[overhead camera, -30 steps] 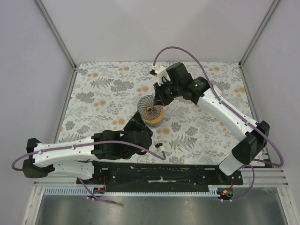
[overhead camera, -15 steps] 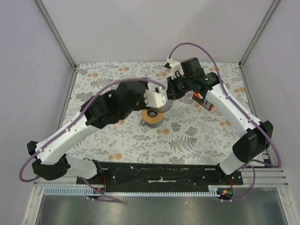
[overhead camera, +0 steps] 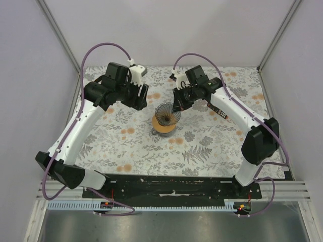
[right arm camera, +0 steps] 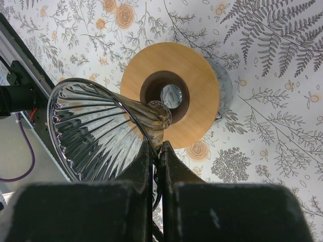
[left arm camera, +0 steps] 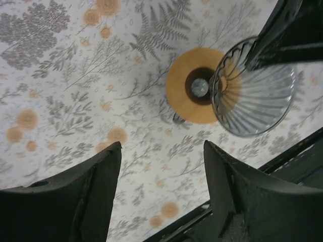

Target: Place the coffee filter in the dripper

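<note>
The dripper's see-through ribbed cone [overhead camera: 167, 115] [right arm camera: 96, 126] [left arm camera: 255, 96] hangs tilted, its tip just above the hole of the flat orange-brown ring collar [overhead camera: 162, 129] [right arm camera: 199, 108] [left arm camera: 184, 103], which sits on a clear glass vessel on the flowered table. My right gripper [overhead camera: 175, 107] [right arm camera: 157, 146] is shut on the cone's rim from the back right. To the left of the dripper, my left gripper [overhead camera: 143, 97] [left arm camera: 162, 146] stands raised and open, with nothing between its fingers. The coffee filter is out of view.
A grey see-through edge [right arm camera: 224, 83] shows under the ring collar. A small orange-and-dark item [overhead camera: 220, 111] peeks out beside the right forearm. Walls with metal posts close in the table [overhead camera: 212, 146] at the back and sides. The black base rail [overhead camera: 171, 184] runs along the near edge.
My left arm has swung from the near left, over the dripper, to the back left, and its gripper has opened. The right gripper has kept its hold on the cone.
</note>
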Controlling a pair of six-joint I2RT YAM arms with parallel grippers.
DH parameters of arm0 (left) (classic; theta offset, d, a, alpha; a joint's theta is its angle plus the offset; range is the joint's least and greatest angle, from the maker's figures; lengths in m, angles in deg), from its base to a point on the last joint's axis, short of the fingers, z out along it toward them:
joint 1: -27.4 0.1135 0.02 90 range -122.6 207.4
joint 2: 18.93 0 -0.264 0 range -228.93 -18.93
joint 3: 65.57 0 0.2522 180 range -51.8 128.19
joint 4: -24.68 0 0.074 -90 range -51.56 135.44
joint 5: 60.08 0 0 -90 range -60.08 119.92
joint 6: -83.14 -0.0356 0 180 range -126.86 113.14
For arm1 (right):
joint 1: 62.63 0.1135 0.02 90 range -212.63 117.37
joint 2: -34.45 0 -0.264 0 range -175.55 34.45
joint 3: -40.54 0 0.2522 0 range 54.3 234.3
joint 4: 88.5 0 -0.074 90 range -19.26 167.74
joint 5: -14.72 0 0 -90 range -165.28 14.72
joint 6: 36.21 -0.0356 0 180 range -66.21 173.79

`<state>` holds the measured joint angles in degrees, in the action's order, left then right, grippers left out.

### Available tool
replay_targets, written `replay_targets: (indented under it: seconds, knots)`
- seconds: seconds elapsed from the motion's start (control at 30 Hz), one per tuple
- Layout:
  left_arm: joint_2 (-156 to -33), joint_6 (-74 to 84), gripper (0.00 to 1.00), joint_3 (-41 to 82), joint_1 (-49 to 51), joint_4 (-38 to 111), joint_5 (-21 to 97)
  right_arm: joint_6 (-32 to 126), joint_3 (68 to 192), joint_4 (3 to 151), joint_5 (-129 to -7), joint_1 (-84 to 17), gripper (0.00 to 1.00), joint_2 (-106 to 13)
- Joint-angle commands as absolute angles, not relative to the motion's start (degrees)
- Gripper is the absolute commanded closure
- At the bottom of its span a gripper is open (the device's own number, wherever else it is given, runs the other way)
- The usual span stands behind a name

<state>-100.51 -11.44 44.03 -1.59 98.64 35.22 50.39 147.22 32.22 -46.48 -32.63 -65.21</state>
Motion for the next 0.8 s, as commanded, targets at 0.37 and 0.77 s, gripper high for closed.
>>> replay_targets:
  seconds: [0.37, 0.77]
  knots:
    - [-96.7, 20.2, 0.40, 25.6, 4.4, 73.4, 55.0, 49.3, 151.3, 34.8, -44.2, -31.3, 1.00, -69.6]
    - [-99.4, 20.8, 0.58, 19.7, 4.5, 70.5, 52.5, 49.9, 151.9, 34.6, -45.8, -31.3, 1.00, -71.5]
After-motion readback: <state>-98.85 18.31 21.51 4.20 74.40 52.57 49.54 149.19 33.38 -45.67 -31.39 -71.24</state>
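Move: The right hand grips the rim of the ribbed glass dripper, with the wooden collar it is bound for about 5 cm left, 4 cm back and 8 cm below the hand; the carafe under that collar sits about 14 cm down. From the open left hand, the dripper's middle lies some 9 cm to the right, 3 cm back and 11 cm lower. The collar is also about 9 cm right of the left hand, 4 cm back and 16 cm down. Still pinching the dripper's rim, the right hand lowers it about 3 cm and eases it nearly 2 cm left, over the collar's hole. The left hand comes down some 6 cm and 4 cm to the right towards the rim's left side, swinging its fingers to point more to the right and rolling as its wide-open gripper closes to under half; no touch on the glass can be made out yet. ##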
